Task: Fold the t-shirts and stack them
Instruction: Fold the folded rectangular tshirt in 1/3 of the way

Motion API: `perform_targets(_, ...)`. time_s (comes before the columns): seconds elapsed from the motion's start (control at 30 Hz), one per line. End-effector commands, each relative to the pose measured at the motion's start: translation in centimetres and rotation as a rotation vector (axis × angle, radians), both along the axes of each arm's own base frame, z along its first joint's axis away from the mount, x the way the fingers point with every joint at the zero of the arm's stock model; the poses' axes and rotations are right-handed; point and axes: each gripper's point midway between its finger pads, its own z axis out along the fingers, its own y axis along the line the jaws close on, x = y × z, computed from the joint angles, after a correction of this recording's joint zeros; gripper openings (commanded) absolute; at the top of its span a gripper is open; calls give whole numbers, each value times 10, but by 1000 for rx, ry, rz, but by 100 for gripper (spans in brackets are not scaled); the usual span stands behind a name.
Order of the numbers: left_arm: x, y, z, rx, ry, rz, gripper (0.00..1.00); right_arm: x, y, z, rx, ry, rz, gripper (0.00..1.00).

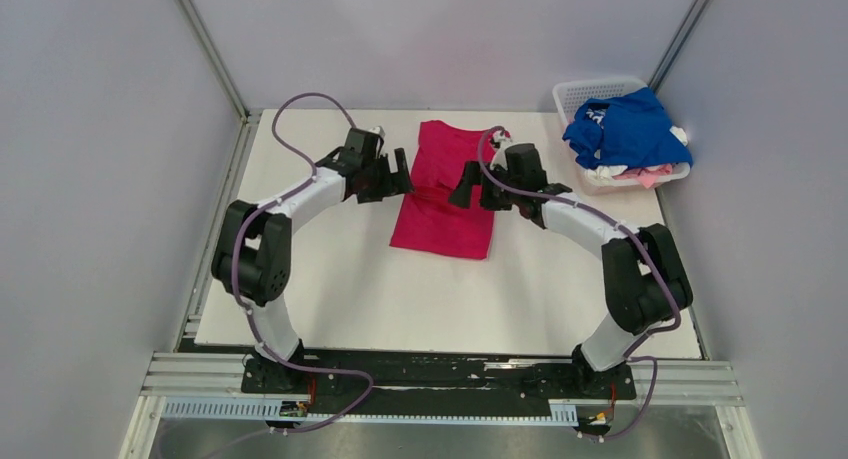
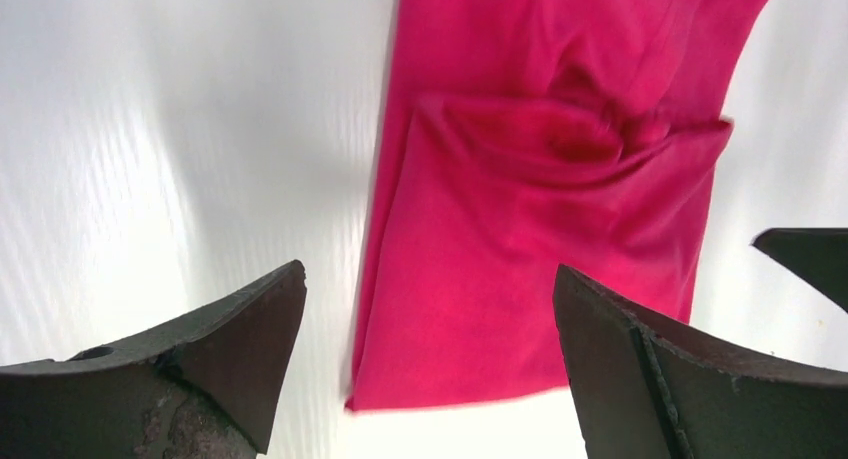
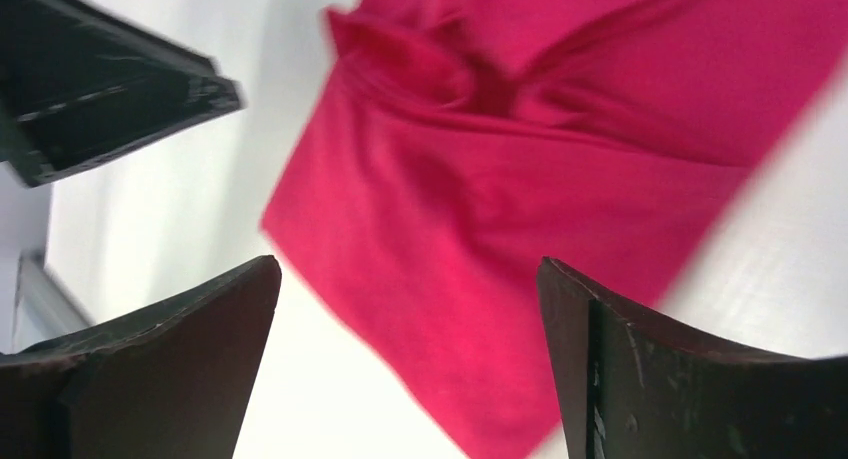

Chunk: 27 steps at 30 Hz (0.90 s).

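A magenta-red t-shirt (image 1: 440,204) lies on the white table as a long narrow folded strip, with a crumpled fold across its middle (image 2: 560,139). My left gripper (image 1: 400,179) hovers at the strip's left edge, jaws wide open and empty. Facing it from the right edge, my right gripper (image 1: 465,191) is open too, holding nothing. Both wrist views look down on the cloth (image 3: 500,219) between spread fingers. A royal blue t-shirt (image 1: 630,129) with white print sits heaped in the basket, over white and pale pink cloth (image 1: 648,174).
The white lattice basket (image 1: 590,89) stands at the table's back right corner. Grey walls close in left, right and behind. The arms' bases (image 1: 440,374) sit on a black rail at the near edge.
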Motion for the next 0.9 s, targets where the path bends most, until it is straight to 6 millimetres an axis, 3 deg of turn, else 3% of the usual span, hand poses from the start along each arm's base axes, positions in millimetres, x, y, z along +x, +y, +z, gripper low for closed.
perform_targets(0.0, -29, 15, 20, -28, -64, 52, 100, -35, 71, 9, 111, -43, 286, 100)
perform_targets(0.1, -53, 31, -6, -2, -13, 102, 100, -40, 106, -3, 129, -20, 369, 100)
perform_targets(0.27, -72, 44, -16, 15, 5, 139, 100, -2, 133, -18, 125, -25, 351, 100)
perform_targets(0.47, -78, 47, -18, 21, 16, 142, 100, 77, 117, -38, 45, -73, 152, 100)
perform_targets(0.57, -78, 44, -19, 10, 21, 134, 100, 98, 107, -43, 81, -48, 122, 100)
perform_targets(0.73, -77, 38, -29, 0, 54, 116, 100, 103, 110, -28, 131, -62, 179, 100)
perform_targets(0.87, -71, 30, -31, -16, 64, 98, 100, 87, 111, -2, 162, -81, 227, 100)
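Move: The flap of the t-shirt's last fold has its loose left corner some 14 cm to the right hand's left, 5 cm ahead and 7 cm down; the flap's right corner is about 5 cm right and 4 cm ahead, the collar end roughly 23 cm ahead and 2 cm left. For the left hand, the shirt's near-left corner lies about 10 cm back and 1 cm left, 7 cm below, and the flap's left corner about 4 cm ahead and 5 cm right. The open right hand swings about 12 cm left across the shirt, easing back a little and sinking some 6 cm onto the left part of the loose flap, then reverses to push forward about 8 cm with a slight drift right, its fingertips on the cloth by the flap's edge. Meanwhile the left hand, also open, draws back about 9 cm, left and down towards the near-left corner, and then waits over bare table just short of it. ##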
